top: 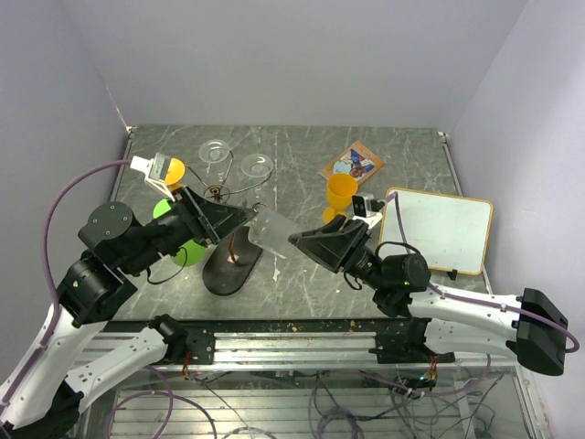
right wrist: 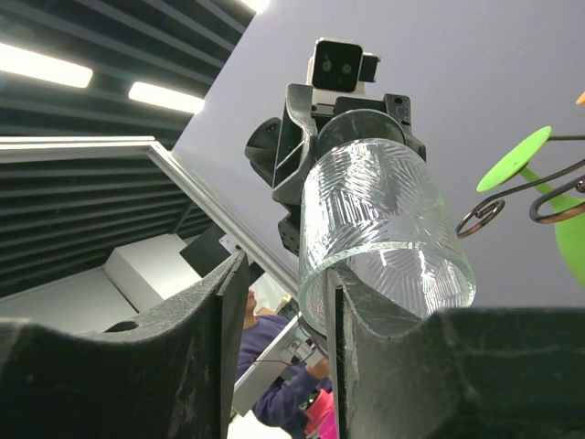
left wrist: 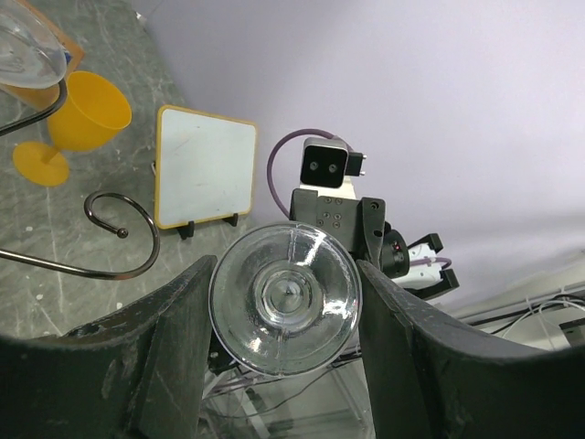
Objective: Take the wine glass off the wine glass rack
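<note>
The clear wine glass point(top: 268, 230) lies sideways in the air between my two grippers, off the rack's arms. My left gripper point(top: 239, 219) is shut on its round foot point(left wrist: 285, 297), which fills the gap between both fingers. The ribbed bowl point(right wrist: 384, 219) points at my right gripper point(top: 300, 240), which is open; its right finger point(right wrist: 366, 320) sits inside the rim and the left finger point(right wrist: 215, 320) outside, apart from the glass wall. The wine glass rack point(top: 230, 265) stands on its dark oval base below the left gripper; one scroll arm point(left wrist: 123, 233) shows in the left wrist view.
Two clear glasses point(top: 216, 151), a green glass point(top: 187, 251) and a yellow one point(top: 174, 172) hang on the rack. A yellow goblet point(top: 341, 192) stands mid-table. A framed whiteboard point(top: 441, 229) is to the right, a printed packet point(top: 352, 163) behind the goblet.
</note>
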You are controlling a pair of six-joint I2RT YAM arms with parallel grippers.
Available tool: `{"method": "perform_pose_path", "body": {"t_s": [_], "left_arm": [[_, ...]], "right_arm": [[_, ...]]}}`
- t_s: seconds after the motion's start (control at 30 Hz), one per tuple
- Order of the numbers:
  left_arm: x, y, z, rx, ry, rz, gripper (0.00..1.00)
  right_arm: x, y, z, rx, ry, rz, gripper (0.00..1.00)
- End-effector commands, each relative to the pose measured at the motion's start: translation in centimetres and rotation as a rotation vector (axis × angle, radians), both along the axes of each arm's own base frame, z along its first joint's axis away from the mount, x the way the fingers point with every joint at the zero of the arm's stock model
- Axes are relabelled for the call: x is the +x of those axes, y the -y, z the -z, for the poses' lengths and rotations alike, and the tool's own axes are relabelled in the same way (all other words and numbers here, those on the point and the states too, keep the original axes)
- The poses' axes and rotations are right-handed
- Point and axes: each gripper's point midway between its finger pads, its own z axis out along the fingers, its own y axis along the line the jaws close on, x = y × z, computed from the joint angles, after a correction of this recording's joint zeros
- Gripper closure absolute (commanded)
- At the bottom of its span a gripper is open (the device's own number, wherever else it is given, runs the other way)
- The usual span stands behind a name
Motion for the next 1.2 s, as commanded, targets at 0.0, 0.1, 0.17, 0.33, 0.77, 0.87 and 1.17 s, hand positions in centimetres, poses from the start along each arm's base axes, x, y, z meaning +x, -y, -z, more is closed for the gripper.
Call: {"method": "perform_pose_path", "body": {"t_s": [0.0, 0.1, 0.17, 0.33, 0.77, 0.87, 1.17], "left_arm": [[0.0, 0.9, -2.1, -0.092, 0.055, 0.037, 0.93], [0.0, 1.6, -2.2, -0.101, 0.060, 0.068, 0.93], [0.0, 1.6, -2.6, -0.084, 0.076, 0.072, 0.93], [0.2, 2.5, -2.1, -0.076, 0.074, 0.109, 0.87], [1.1, -1.3, -1.1, 0.077, 0.141, -0.080, 0.19], [0.9, -1.9, -1.0, 0.107, 0.150, -0.094, 0.03], [-0.2, -3.6, -3.0, 0.133, 0.210, -0.127, 0.02]], "right_arm": [[-0.5, 1.4, -3.7, 0.117, 0.032, 0.006, 0.64], [-0.4, 1.6, -4.2, 0.126, 0.031, 0.016, 0.69], [0.1, 1.8, -4.2, 0.124, 0.011, 0.040, 0.71], [1.4, 3.1, -5.1, 0.108, -0.003, 0.153, 0.82], [4.9, 4.6, -3.7, -0.209, -0.014, 0.454, 1.00], [5.2, 5.6, -2.6, -0.299, -0.003, 0.512, 1.00], [7.3, 9.5, 5.6, -0.740, -0.105, 0.691, 1.00]]}}
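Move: My left hand holds the clear wine glass by its foot, sideways, so its middle is about 5 cm to the right and 2 cm back, nearly level. From my empty right hand, the glass's middle is about 5 cm left, 2 cm ahead and a touch higher, with the rim right at my fingertips. The rack stands about 11 cm ahead of my right hand and 19 cm left, the orange cup 28 cm ahead and 14 cm right, both well below. I shut my right fingers on the wall of the bowl at its rim, one finger inside, while my left hand eases the foot about 3 cm to the right. With the pinch made, my left hand opens off the foot and backs away leftward. My right hand carries the glass right and forward about 8 cm, finally sinking, swinging some 30 degrees clockwise and rolling its left side down. ##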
